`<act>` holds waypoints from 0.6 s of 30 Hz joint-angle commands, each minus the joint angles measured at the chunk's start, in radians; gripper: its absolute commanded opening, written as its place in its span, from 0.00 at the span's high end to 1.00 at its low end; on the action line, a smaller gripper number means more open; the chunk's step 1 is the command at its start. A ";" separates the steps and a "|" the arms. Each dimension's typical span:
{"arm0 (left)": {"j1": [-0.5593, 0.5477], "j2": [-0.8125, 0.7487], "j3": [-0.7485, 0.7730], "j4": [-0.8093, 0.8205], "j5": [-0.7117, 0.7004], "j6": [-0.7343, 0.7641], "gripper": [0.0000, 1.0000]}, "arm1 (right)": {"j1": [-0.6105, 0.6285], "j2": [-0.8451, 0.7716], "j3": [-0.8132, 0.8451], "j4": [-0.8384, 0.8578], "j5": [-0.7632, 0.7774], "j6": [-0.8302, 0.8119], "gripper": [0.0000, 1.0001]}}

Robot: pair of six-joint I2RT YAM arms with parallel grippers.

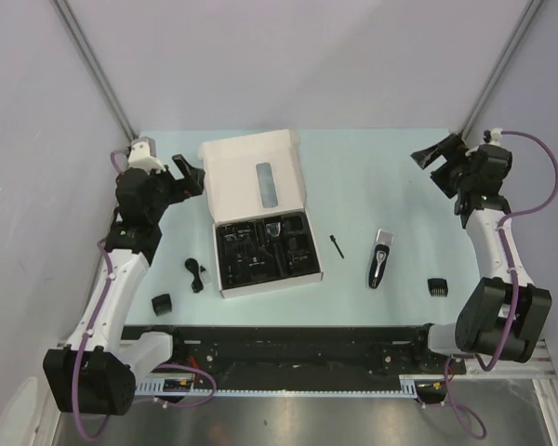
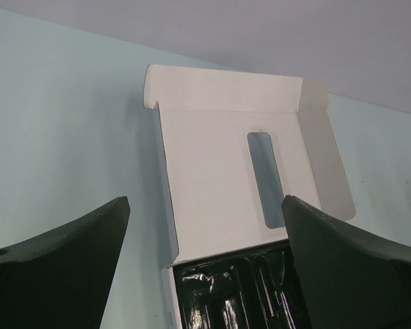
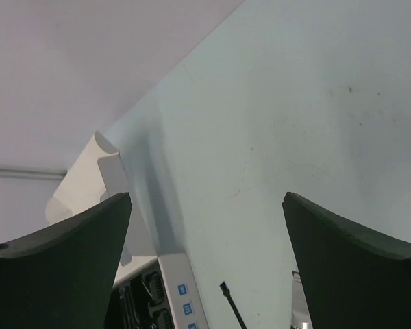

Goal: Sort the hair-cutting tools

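A black-and-silver clipper [image 1: 380,258] lies right of the open white box [image 1: 256,181], whose black tray [image 1: 266,247] holds small black parts. Between box and clipper lies a thin black brush [image 1: 338,244], also in the right wrist view, brush [image 3: 231,305]. One black comb guard [image 1: 437,287] sits at the right front, another guard [image 1: 162,303] at the left front. A small black cable [image 1: 195,275] lies left of the box. My left gripper [image 1: 188,176] hangs open at the back left, above the table beside the box lid [image 2: 226,171]. My right gripper [image 1: 434,161] hangs open at the back right, holding nothing.
Metal frame posts [image 1: 93,70] rise at both back corners against the grey walls. A black rail [image 1: 298,344] with the arm bases runs along the table's near edge. The pale green table top [image 1: 381,186] ends just behind the box lid.
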 commanded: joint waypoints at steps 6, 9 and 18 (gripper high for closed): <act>0.010 -0.048 -0.024 0.010 -0.083 -0.038 0.00 | 0.223 -0.077 0.001 -0.124 0.171 -0.246 0.00; 0.010 -0.042 -0.031 0.011 -0.072 -0.060 0.00 | 0.322 -0.062 0.000 -0.238 0.303 -0.244 0.00; 0.010 -0.059 -0.084 0.010 -0.046 -0.031 0.00 | 0.556 -0.016 -0.030 -0.584 0.787 -0.080 0.06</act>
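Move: The clippers lie well below and behind the right hand: about 16 cm back, 7 cm to its left and 23 cm down. The small brush lies some 12 cm back and 19 cm to the right hand's left, while the black comb is about 24 cm back and 10 cm to its right, both on the table. From the left hand the clippers are roughly 51 cm to the right, 13 cm back and 26 cm below. Towards the clippers, still touching nothing, the right hand sweeps some 12 cm to its left, almost level at first, then curves back and down by 7 to 8 cm each with gathering speed. On the way the wrist rolls about 25 degrees, left side dropping, and tips the fingers some 20 degrees further down, the gripper staying wide open. ##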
